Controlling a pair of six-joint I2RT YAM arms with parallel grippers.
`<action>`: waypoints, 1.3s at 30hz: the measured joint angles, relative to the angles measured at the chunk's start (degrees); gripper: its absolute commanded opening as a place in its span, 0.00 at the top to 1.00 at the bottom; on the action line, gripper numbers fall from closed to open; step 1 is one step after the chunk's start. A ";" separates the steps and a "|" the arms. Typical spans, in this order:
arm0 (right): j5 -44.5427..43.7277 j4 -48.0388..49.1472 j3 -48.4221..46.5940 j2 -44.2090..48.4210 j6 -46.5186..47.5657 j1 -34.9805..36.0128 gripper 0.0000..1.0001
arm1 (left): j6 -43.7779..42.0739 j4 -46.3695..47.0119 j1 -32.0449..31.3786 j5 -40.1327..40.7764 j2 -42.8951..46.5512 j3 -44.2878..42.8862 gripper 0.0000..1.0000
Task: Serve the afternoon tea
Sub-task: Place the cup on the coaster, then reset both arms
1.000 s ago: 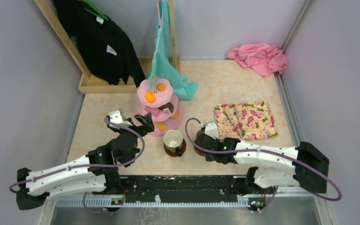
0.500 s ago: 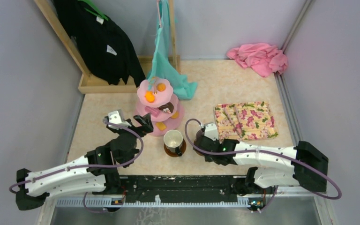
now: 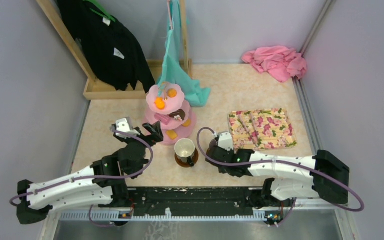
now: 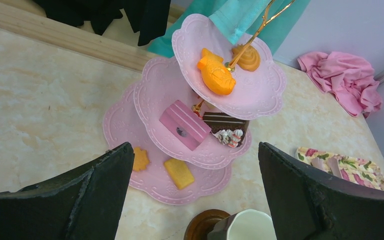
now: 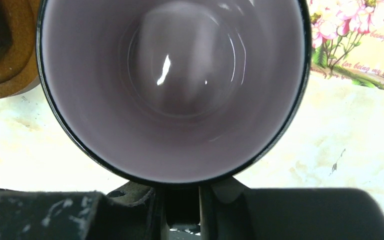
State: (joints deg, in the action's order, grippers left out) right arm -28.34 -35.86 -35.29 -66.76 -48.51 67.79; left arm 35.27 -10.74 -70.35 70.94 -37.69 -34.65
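Observation:
The pink three-tier stand (image 4: 155,95) holds orange cakes (image 4: 215,75) on top, a pink cake (image 4: 185,125) and a brown cake (image 4: 225,127) on the middle tier, and yellow pieces (image 4: 178,172) on the bottom tier. My left gripper (image 3: 147,132) hangs open just in front and left of the stand, holding nothing. The grey mug (image 3: 185,149) stands on a brown disc (image 4: 205,227). My right gripper (image 5: 180,192) is shut on the handle of the black white-lined mug (image 5: 175,75), which is beside the second brown disc (image 5: 5,55). From above, the wrist hides most of this mug.
Folded floral cloths (image 3: 262,129) lie right of the right gripper. A pink cloth (image 3: 276,61) sits in the far right corner. Teal fabric (image 3: 180,65) hangs behind the stand, next to a wooden rack with a black garment (image 3: 107,45). Walls close both sides.
The right arm has shifted very slightly with the black mug in its grip. The left arm, the stand and the grey mug have not moved.

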 measured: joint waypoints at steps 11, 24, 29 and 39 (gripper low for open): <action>-0.04 -1.03 0.00 -0.17 -0.59 0.35 0.56 | 0.52 -0.57 0.00 0.00 0.00 0.00 0.02; -2.62 -6.84 -4.87 -0.13 -0.92 4.37 0.04 | -1.64 -2.62 0.00 0.39 -0.96 -4.00 0.00; -4.20 -9.66 -9.92 1.03 -0.50 6.40 0.01 | -7.02 -0.13 0.00 0.98 -2.78 -9.31 0.00; -11.63 -14.75 -25.24 2.56 6.21 7.10 0.01 | -40.22 34.75 0.46 1.25 -7.93 -13.97 0.01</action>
State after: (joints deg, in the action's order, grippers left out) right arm -39.97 -50.61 -60.53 -64.20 -42.30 74.89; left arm -4.95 24.01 -69.89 72.18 -45.63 -48.62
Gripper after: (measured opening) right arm 0.987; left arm 0.996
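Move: The right fingers still hold the grey cup by its handle; the cup's middle lies about 5 cm ahead and 2 cm left, with the coaster right beneath it. The white cup stands 12 cm farther left, level with the grey one; the flowered tray is roughly 13 cm ahead and 15 cm right of the hand. From the left hand, the grey cup is some 25 cm right, 4 cm back and 20 cm below. The right fingers open wide, free the cup's handle and rise about 15 cm; the left hand lifts too. ##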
